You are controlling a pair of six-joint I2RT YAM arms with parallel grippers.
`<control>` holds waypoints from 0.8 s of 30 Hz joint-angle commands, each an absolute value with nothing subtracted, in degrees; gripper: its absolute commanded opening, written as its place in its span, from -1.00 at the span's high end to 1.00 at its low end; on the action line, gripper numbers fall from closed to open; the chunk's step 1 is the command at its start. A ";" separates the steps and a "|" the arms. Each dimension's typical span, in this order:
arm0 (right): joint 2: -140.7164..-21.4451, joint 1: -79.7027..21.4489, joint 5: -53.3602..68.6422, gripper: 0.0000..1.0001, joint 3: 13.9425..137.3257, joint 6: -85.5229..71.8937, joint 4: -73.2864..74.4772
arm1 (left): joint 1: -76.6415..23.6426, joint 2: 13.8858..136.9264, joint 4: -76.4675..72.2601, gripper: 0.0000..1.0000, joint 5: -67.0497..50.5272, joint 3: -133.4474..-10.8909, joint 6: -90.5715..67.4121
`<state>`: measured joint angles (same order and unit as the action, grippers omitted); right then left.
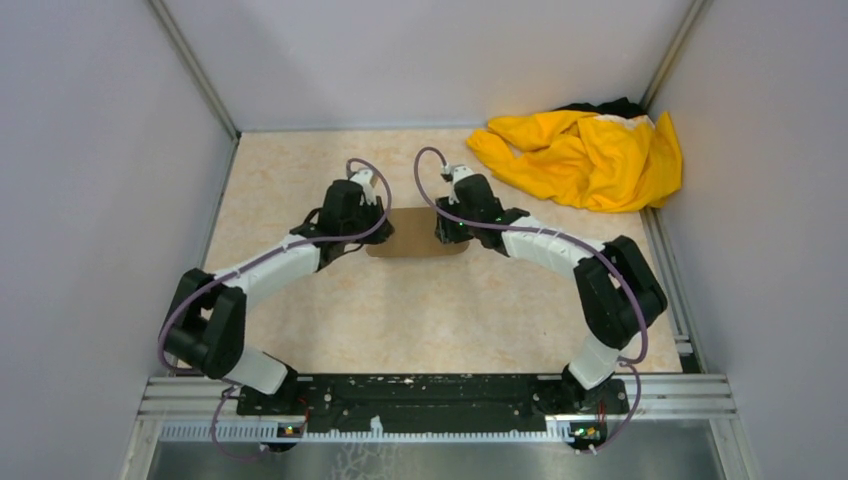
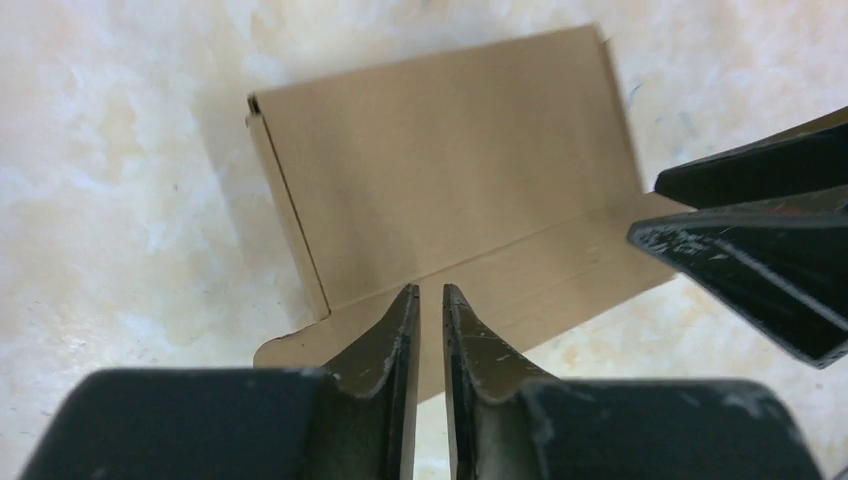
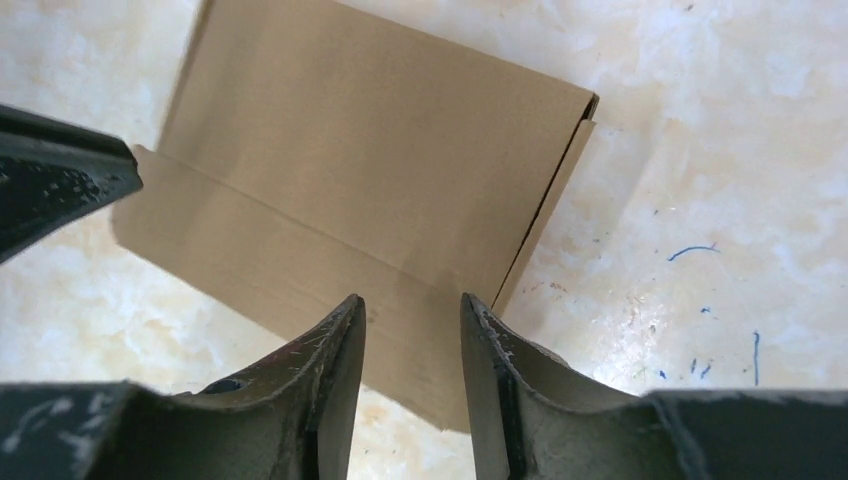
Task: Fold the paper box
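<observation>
The paper box (image 1: 415, 232) is a plain brown cardboard piece lying flat in the middle of the table, between my two grippers. In the left wrist view the paper box (image 2: 450, 180) shows a broad panel with a narrow flap along its near edge. My left gripper (image 2: 430, 290) hovers over that flap, jaws only a narrow slit apart, nothing between them. From the right wrist, the paper box (image 3: 370, 170) lies the same way, and my right gripper (image 3: 413, 300) stands open over the flap's end near the corner. From above, the left gripper (image 1: 372, 230) and right gripper (image 1: 447, 232) sit at the box's two ends.
A crumpled yellow cloth (image 1: 590, 155) lies in the back right corner, with something dark behind it. Grey walls close in the table on the left, back and right. Blue pen marks (image 3: 700, 250) dot the tabletop right of the box.
</observation>
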<state>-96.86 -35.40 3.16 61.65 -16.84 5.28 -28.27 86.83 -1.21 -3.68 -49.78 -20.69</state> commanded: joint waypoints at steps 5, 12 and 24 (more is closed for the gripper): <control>-87.45 -30.49 8.12 -0.01 63.12 -19.23 3.41 | -26.08 78.30 3.64 0.39 -1.65 -55.01 -19.23; -85.63 -18.86 25.50 -0.97 49.54 -26.09 -12.67 | -18.74 73.10 -5.63 -0.97 -4.76 -41.88 -25.46; -100.51 -13.80 44.89 -0.97 44.57 -39.58 -41.82 | -13.08 79.58 -26.27 -0.97 -18.72 -32.74 -28.07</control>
<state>-96.25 -13.98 37.34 44.49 -33.36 -27.16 -13.74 76.03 -17.06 -11.79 -31.99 -27.94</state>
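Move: Over the near part of the closed paper box, just above its lid, both hands start. The box's middle lies about 5 cm right, 1 cm ahead of and 6 cm below the left hand; the left ear of its untucked front flap is some 3 cm left and 4 cm back. From the right hand the box's middle is about 6 cm left, 1 cm ahead and 6 cm down, the flap's right ear some 4 cm right and 3 cm back. Lifting clear of the lid, both hands arc outward to opposite ends of the paper box and sink again, opening wide on the way. The left hand rises about 9 cm, goes 8 cm left and comes back down to its starting height; the right rises 6 cm, swings 8 cm right and down, then edges 2–3 cm back in towards the box, rolling some 30 degrees with its left side rising. ##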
